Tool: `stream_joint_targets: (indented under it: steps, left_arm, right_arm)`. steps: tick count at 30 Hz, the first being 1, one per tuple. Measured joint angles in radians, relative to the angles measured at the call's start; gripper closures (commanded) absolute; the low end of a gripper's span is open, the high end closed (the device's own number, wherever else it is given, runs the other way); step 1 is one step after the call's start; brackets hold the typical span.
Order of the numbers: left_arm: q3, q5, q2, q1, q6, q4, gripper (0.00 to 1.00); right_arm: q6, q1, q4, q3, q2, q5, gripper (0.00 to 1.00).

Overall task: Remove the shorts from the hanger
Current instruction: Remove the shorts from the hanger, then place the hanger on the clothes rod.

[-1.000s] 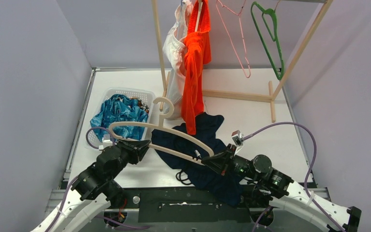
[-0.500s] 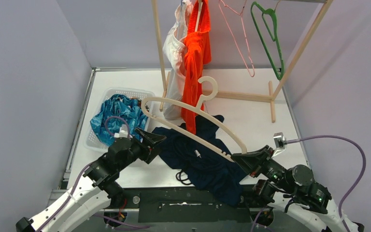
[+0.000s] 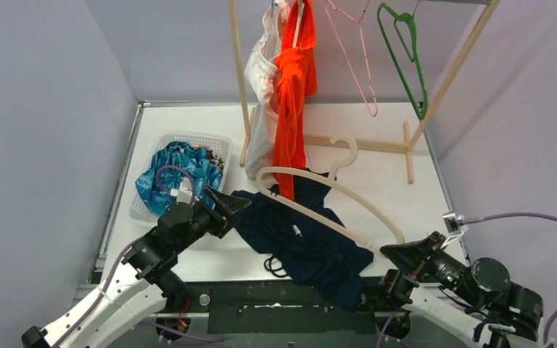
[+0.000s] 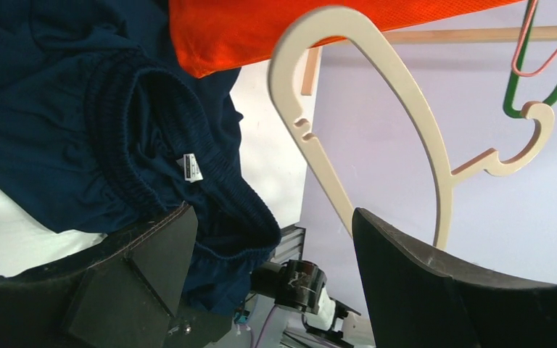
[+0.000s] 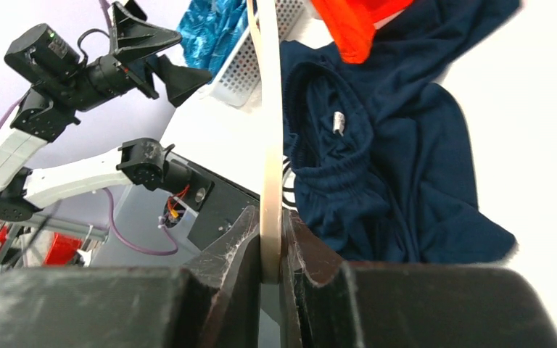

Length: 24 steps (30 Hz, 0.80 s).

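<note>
My right gripper [image 3: 400, 254] is shut on one end of a bare cream hanger [image 3: 326, 192] and holds it up over the table; the grip shows in the right wrist view [image 5: 270, 254]. The dark navy shorts [image 3: 297, 235] lie crumpled on the table below the hanger and are off it. My left gripper [image 3: 226, 205] is open and empty at the navy shorts' left edge [image 4: 58, 123]. Bright orange shorts [image 3: 294, 94] and white shorts [image 3: 261, 80] hang on the rack. Teal-blue shorts [image 3: 178, 170] lie in the basket. I cannot make out the camouflage pair.
A white basket [image 3: 214, 139] stands at the left. A wooden rack [image 3: 362, 143] at the back carries an empty pink hanger [image 3: 355, 58] and a green hanger [image 3: 406, 51]. Grey walls close in both sides.
My right gripper has carried the cream hanger to the right and towards the near edge, clear of the navy shorts. My left gripper no longer touches the hanger and has shifted slightly right.
</note>
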Motion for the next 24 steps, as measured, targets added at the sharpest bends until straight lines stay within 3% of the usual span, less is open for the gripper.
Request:
stream_joint_targets:
  steps: [12,19,24]
  left_arm:
    - [0.000,0.039,0.129,0.000,0.039,0.043,0.22]
    - [0.000,0.066,0.163,0.000,0.038,0.092,0.22]
    - [0.000,0.070,0.175,0.000,0.039,0.111,0.22]
  right_arm:
    - [0.030,-0.009,-0.335,0.270,0.002,0.169,1.00]
    - [-0.040,-0.014,-0.340,0.276,0.068,0.213,1.00]
    - [-0.147,-0.076,-0.227,0.184,0.124,0.243,1.00]
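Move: Some 14 cm right of the open left hand, 6 cm ahead and 19 cm below, the dark shorts lie on the table, already off the hanger. The basket sits about 23 cm ahead of that hand and 18 cm to its left, 17 cm down. From the right hand, pinching one end of the wooden hanger, the rack rail by the green hanger is roughly 42 cm ahead, 3 cm left and 30 cm up; the shorts are about 19 cm ahead, 19 cm left and 24 cm below. Carrying the empty hanger away to the right, the right hand keeps its pinch and travels about 8 cm from over the shorts' side, then turns back forward and a little left, swinging clockwise and rolling its left side down, some 15 degrees each. The left hand, fingers still open, eases about 2 cm right and as much down towards the shorts. ##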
